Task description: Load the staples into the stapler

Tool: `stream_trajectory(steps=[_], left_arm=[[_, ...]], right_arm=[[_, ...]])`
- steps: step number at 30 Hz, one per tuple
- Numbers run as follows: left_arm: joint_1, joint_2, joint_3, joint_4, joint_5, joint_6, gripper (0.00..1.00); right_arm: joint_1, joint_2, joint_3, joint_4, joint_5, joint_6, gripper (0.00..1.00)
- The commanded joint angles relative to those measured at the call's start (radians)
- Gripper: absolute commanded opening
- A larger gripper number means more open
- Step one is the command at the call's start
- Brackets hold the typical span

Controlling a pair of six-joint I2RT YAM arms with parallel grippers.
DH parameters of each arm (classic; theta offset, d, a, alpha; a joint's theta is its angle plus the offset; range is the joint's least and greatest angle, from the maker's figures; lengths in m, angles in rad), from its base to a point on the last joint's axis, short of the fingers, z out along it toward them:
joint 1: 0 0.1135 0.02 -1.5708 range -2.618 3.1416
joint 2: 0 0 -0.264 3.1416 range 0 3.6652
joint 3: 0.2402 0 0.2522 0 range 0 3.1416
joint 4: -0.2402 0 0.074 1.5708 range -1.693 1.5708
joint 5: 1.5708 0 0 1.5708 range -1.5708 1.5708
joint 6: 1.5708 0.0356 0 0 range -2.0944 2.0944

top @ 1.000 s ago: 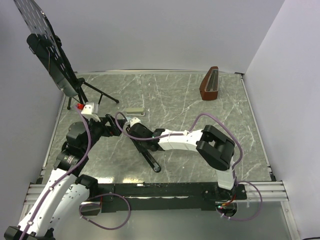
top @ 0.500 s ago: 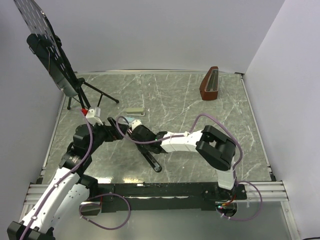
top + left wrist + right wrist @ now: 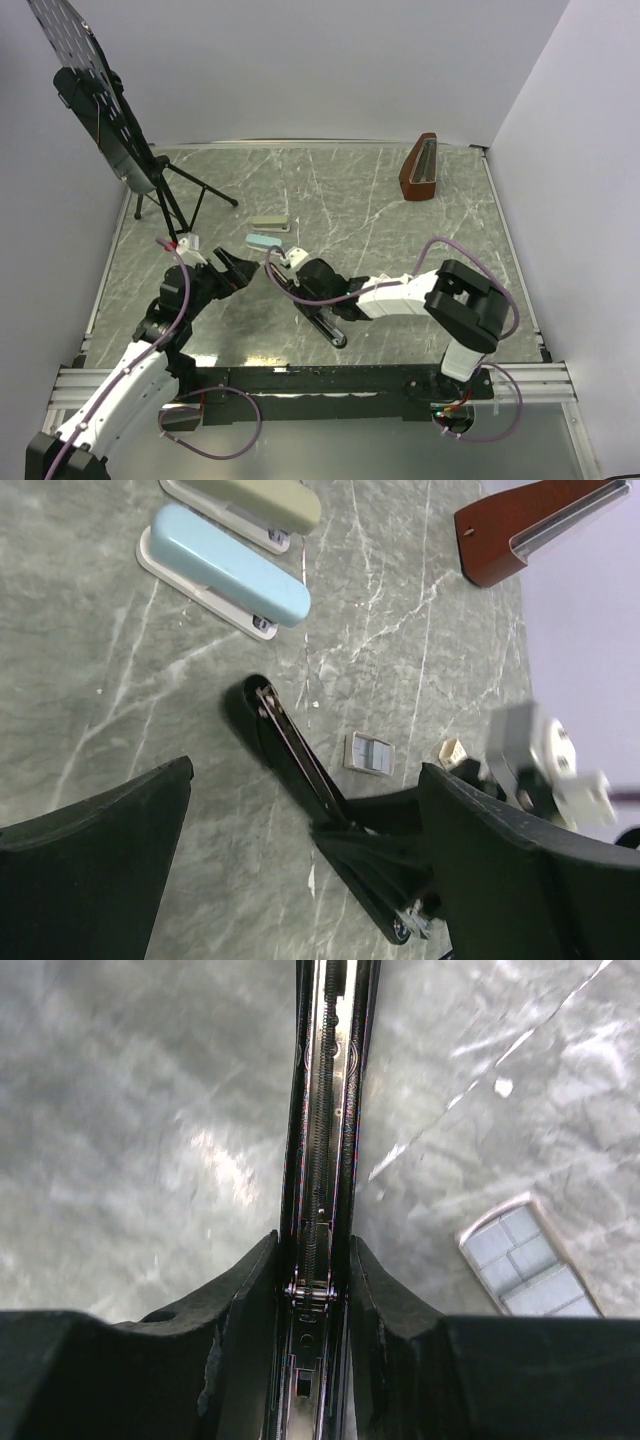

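The black stapler [image 3: 318,315] lies opened on the marble table, its silvery rail [image 3: 322,1110] facing up. My right gripper [image 3: 303,276] is shut on the stapler's sides near the hinge; in the right wrist view [image 3: 315,1290] both fingers press against the rail. My left gripper [image 3: 236,268] is open and empty, a little left of the stapler. In the left wrist view the stapler [image 3: 295,750] lies between and beyond the open fingers [image 3: 90,870]. The small whitish staples box [image 3: 369,753] lies flat beside the stapler and also shows in the right wrist view [image 3: 528,1260]. No loose staple strip shows.
A light blue stapler [image 3: 265,243] and a grey-green stapler [image 3: 269,222] lie just behind the grippers. A brown wedge-shaped object [image 3: 420,167] stands at the back right. A black tripod stand [image 3: 150,175] with a perforated plate stands at the back left.
My right arm has pulled the black stapler to the right and nearer. My left gripper has come apart from it and moved lower, uncovering the light blue stapler.
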Motion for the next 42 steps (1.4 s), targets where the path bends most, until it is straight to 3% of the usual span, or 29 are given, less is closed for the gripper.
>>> stream_trajectory(steps=[1,8,22,30,36,42], left_arm=[[0.0,0.079,-0.017,0.218,0.046,-0.063,0.99],[0.0,0.266,-0.034,0.376,0.073,-0.099,1.0],[-0.021,0.435,-0.099,0.577,0.156,-0.089,0.99],[-0.07,0.493,-0.102,0.65,0.116,-0.057,0.94],[-0.073,0.587,-0.114,0.76,0.107,-0.057,0.74],[-0.078,0.573,-0.103,0.767,0.084,-0.019,0.31]], right_arm=[[-0.002,-0.083,-0.066,0.152,-0.066,-0.072,0.0],[-0.002,-0.146,-0.125,0.217,-0.054,-0.083,0.0],[-0.002,-0.209,-0.14,0.266,-0.072,-0.083,0.0],[0.0,-0.193,-0.123,0.269,-0.115,-0.086,0.0],[0.0,-0.184,-0.111,0.26,-0.137,-0.091,0.0],[0.0,-0.173,-0.096,0.242,-0.121,-0.071,0.03]])
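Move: The rounded far-left end of the black stapler lies about 5 cm ahead, 6 cm right and 11 cm below the open left fingers. The light blue stapler stands some 5 cm beyond that end and 1 cm left of it, with the green one about 10 cm beyond the end. The right hand already grips the black stapler; its rounded end is roughly 8 cm ahead and 8 cm left, level, and the staple tray 3 cm ahead, 4 cm right and 3 cm lower. Down and to the right goes the left hand, nearly 6 cm each way and slightly forward, to the black stapler's rounded end, where its wide-open fingers close about halfway, one on each side. Meanwhile the right hand keeps its grip and pulls back about 2 cm, then raises the stapler some 3.5 cm, tilting its rounded end up. ##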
